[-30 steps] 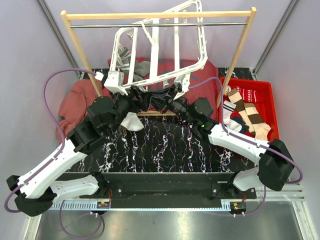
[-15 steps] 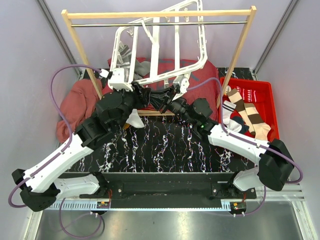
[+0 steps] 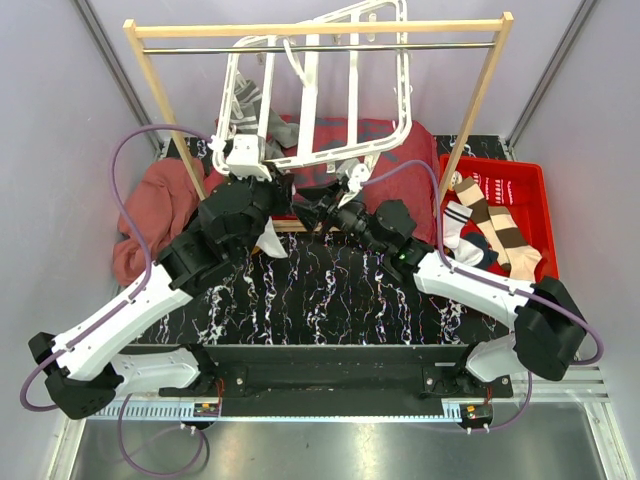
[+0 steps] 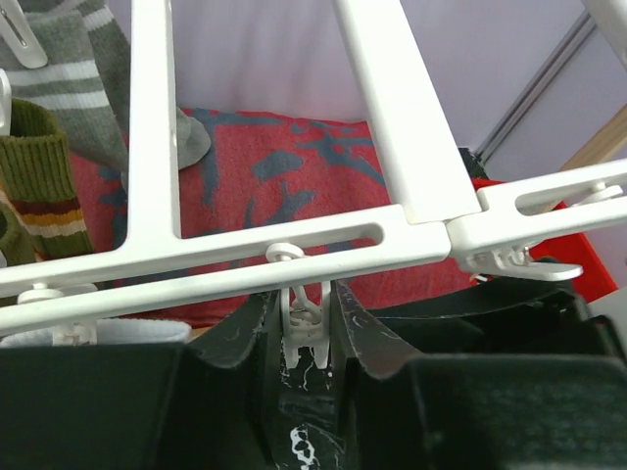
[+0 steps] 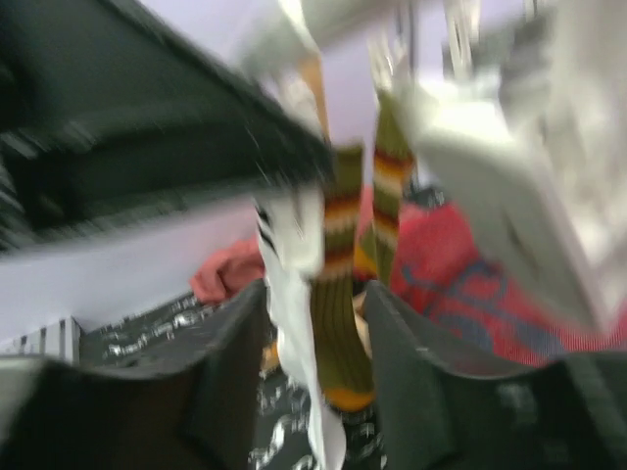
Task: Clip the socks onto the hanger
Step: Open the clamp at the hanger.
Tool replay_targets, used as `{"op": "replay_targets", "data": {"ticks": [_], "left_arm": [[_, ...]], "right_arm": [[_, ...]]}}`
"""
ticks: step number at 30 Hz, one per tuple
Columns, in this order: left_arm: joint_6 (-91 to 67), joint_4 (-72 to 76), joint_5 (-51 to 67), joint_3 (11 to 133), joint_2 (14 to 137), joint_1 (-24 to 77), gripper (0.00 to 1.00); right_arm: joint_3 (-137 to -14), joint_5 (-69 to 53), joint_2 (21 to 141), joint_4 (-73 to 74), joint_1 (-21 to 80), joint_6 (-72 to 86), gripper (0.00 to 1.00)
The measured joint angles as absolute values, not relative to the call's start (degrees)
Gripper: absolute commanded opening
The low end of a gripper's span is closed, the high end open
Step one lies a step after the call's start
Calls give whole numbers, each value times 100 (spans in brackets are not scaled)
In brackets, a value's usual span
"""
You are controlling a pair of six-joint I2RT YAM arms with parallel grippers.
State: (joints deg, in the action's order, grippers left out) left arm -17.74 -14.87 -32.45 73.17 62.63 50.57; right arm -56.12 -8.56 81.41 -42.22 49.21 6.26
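The white hanger point(image 3: 330, 90) hangs tilted from the rail. In the left wrist view its cross bar point(image 4: 294, 245) runs just above my left gripper point(image 4: 304, 338). That gripper's two black fingers press on either side of a small white clip point(image 4: 304, 323) dangling from the bar. My left gripper point(image 3: 283, 190) sits at the hanger's lower edge. A grey striped sock point(image 4: 78, 69) and an olive striped sock point(image 4: 34, 166) hang at the left. My right gripper point(image 5: 318, 352) is open, in a blurred view. A white sock point(image 5: 294, 255) and an olive sock point(image 5: 343, 313) hang between its fingers. It point(image 3: 318, 205) sits just right of the left gripper.
A wooden rail frame point(image 3: 320, 30) stands at the back. Red cloths point(image 3: 150, 200) lie under and left of the hanger. A red bin point(image 3: 520, 185) at the right holds several more socks point(image 3: 495, 235). A white sock point(image 3: 270, 240) dangles below the left arm.
My left arm has reached up and forward to the hanger's lower edge. The dangling white sock rose with it. The right gripper shifted slightly left and the hanger swung a little.
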Motion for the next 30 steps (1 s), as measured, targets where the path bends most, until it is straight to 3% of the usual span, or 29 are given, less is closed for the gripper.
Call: {"op": "replay_targets", "data": {"ticks": [4,15,22,30], "left_arm": [[-1573,-1481,-3315,7317,6263,5057,0],[-1177,-1234,-3218,7166,6263,5057,0],[-1039,-1188,-3076,7107,6263,5050,0],[-1022,-1015,-2886,6912,6180,5050,0]], "right_arm": [[-5319,-576,8005,-3623,4923,751,75],[-4646,482,5920,-56,4925,1553,89],[-4967,1575,5258,2821,4748,2333,91],[-5463,2388,5446,4617,3336,2650,86]]}}
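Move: From the right hand, the white sock in the red bin lies about 39 cm right, 5 ahead and 33 below. The navy sock is some 4 cm right of it and 5 nearer; the striped socks are 15 cm right of it, level ahead. The left hand already has the clamp between its fingertips, and the hanging white sock is about 7 cm left, straight across, 10 below. Opening wide, the right hand swings about 30 cm right and down towards the bin; left keeps clamp pinched. ##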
